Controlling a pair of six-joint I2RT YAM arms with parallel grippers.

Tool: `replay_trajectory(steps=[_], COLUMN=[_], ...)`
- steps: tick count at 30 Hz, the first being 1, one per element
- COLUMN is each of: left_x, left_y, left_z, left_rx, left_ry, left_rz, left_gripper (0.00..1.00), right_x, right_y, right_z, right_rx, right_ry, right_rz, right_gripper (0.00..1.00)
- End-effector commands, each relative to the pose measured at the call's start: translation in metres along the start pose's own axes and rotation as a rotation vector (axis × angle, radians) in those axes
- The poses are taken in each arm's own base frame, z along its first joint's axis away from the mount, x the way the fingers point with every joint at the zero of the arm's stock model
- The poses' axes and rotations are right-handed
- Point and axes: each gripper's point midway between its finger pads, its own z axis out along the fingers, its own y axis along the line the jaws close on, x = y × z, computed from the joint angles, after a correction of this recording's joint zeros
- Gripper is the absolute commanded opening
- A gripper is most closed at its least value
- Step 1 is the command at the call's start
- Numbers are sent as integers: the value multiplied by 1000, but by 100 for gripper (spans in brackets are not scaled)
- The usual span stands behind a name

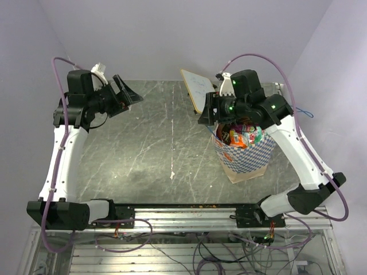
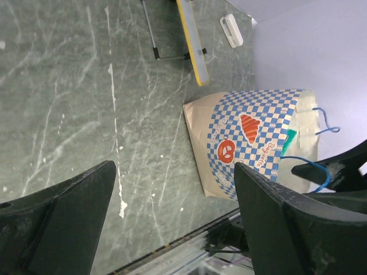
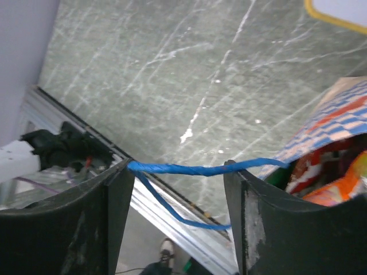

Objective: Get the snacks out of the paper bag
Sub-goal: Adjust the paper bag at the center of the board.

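Note:
The paper bag [image 1: 248,157], blue-and-white checkered, stands upright on the table's right side, and its orange-red logo [image 2: 250,127] shows in the left wrist view. Several colourful snacks [image 1: 243,136] fill its open top; red and orange packets [image 3: 338,183] show inside the bag's rim [image 3: 344,112]. My right gripper [image 1: 209,113] hovers at the bag's left rim, open. A blue cord handle [image 3: 189,169] is stretched across both its fingertips, and nothing is pinched between them. My left gripper [image 1: 129,94] hangs open over the far left of the table, well away from the bag [image 2: 252,143].
A flat white board with a yellow edge [image 1: 196,89] leans at the back, just behind the bag. A small white object [image 2: 231,30] lies near the back edge. The metal rail [image 1: 183,215] runs along the near edge.

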Motion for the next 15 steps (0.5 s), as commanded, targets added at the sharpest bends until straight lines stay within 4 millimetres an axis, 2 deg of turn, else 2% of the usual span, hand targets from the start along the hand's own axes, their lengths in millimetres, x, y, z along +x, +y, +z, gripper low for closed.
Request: replay_trajectory(steps=[1,3,6,8,9,11,15], left_x=[-15,-15,-17,-17,-17,-18,-18], left_y=[-32,-34,-35,-33,-32,-30,-29], left_z=[-10,-11,-11,-9,-9,-7,-6], left_rx=[28,-14,-48,-57,-58,-64,-65], left_ry=[-62,-75,-87,-86,-86,-85,-76], left_rz=[202,269,306,301,300,298,289], left_gripper=[96,98,99,99,98,98,98], right_x=[-6,-10,-21,-30,-31,-32,-33], right_y=[-12,-17,-25,-41,-54,-95,-147], right_z=[-42,-63,-89,-106,-116,-143,-183], right_rx=[99,143,223,329,412,676,1005], right_ry=[-91,-154,-253,-327,-362,-438,-490], right_rz=[-84,-94,-54,-1,38,140,260], right_gripper=[69,74,76,76,76,79,82])
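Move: The right hand, its fingers already parting, has the blue handle between its fingertips. The paper bag lies about 10 cm to its right, 5 cm nearer the base and some 15 cm below, with the snacks inside it 7 cm back, 9 cm right and 13 cm down. The whiteboard stands roughly 20 cm ahead, 2 cm right, well below. From the left hand the bag is about 35 cm right and 11 cm back. The right hand opens its fingers the rest of the way and comes free of the blue handle, easing barely back at first, then sweeping about 14 cm to the right and 8 cm up from the bag's left side to over the far part of its mouth, speeding up as it goes while the wrist swings some 35 degrees clockwise and the fingers tip up a little. The left hand, empty and wide open, rises about 4 cm and sinks back 1 cm, its left side rolling slightly up. ##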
